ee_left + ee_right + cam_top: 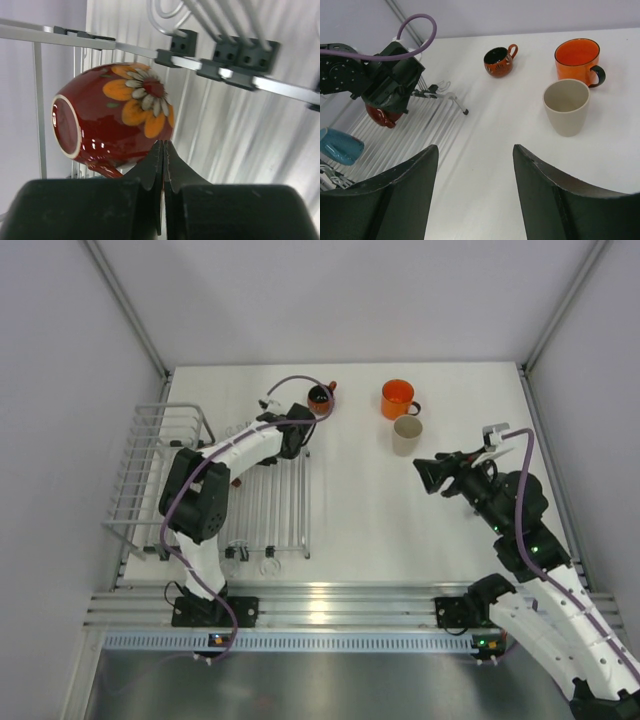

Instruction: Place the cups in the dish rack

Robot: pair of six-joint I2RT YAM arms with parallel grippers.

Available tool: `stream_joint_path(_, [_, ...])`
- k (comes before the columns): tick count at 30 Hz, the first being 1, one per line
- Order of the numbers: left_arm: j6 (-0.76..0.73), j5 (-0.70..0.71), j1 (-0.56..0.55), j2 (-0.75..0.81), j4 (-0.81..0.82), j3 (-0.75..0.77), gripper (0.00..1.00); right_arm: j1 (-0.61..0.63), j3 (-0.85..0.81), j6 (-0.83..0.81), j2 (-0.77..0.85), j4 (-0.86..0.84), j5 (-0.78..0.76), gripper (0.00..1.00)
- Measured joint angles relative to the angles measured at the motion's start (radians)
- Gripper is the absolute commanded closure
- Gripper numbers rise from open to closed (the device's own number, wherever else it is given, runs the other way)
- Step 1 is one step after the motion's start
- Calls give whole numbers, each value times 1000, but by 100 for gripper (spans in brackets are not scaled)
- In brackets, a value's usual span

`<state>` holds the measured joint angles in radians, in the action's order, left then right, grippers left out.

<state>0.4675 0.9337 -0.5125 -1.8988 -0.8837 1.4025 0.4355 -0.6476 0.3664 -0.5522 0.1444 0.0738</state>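
Observation:
The wide red cup with a painted flower (120,117) lies on its side on the dish rack (100,44). My left gripper (163,143) is shut, its tips right against the cup's lower side and nothing between the jaws. In the right wrist view the same red cup (381,116) shows under the left arm, and a grey-blue cup (340,146) lies in the rack (425,127). A small dark red cup (320,396), an orange cup (398,398) and a beige cup (407,434) stand on the table. My right gripper (475,147) hovers open and empty, short of the beige cup (566,106).
The white wire rack (150,465) fills the table's left side, its low slatted part (275,505) reaching toward the middle. The left forearm (250,445) lies across it. Metal rails (330,600) run along the near edge, and white walls enclose the table.

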Motion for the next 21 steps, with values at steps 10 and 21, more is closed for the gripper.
stream_joint_path(10, [-50, 16, 95, 0, -14, -2, 100, 0, 7, -1, 15, 8, -13, 38])
stream_joint_path(21, [-47, 64, 127, 0, -41, -18, 100, 0, 8, -8, 23, 21, -21, 37])
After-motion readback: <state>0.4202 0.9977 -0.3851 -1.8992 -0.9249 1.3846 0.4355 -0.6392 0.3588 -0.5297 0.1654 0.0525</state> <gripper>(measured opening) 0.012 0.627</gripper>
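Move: The red flower cup lies on its side in the rack, its middle about 6 cm to the left of the left hand's shut fingertips, 2 cm back and nearly level with them. The blue cup lies in the rack some 16 cm back and 8 cm to the left, a little lower; the small black cup stands on the table roughly 15 cm ahead and 23 cm to the right. From the right hand the red flower cup is about 10 cm ahead, 52 cm left and well below. The left hand's shut fingertips come against the near side of the red flower cup and push it along the rack to the left, the hand going about 6 cm that way, quicker at first, then slower. It stays close to level, the wrist turns only some 5 degrees or so, and the fingers never open. ##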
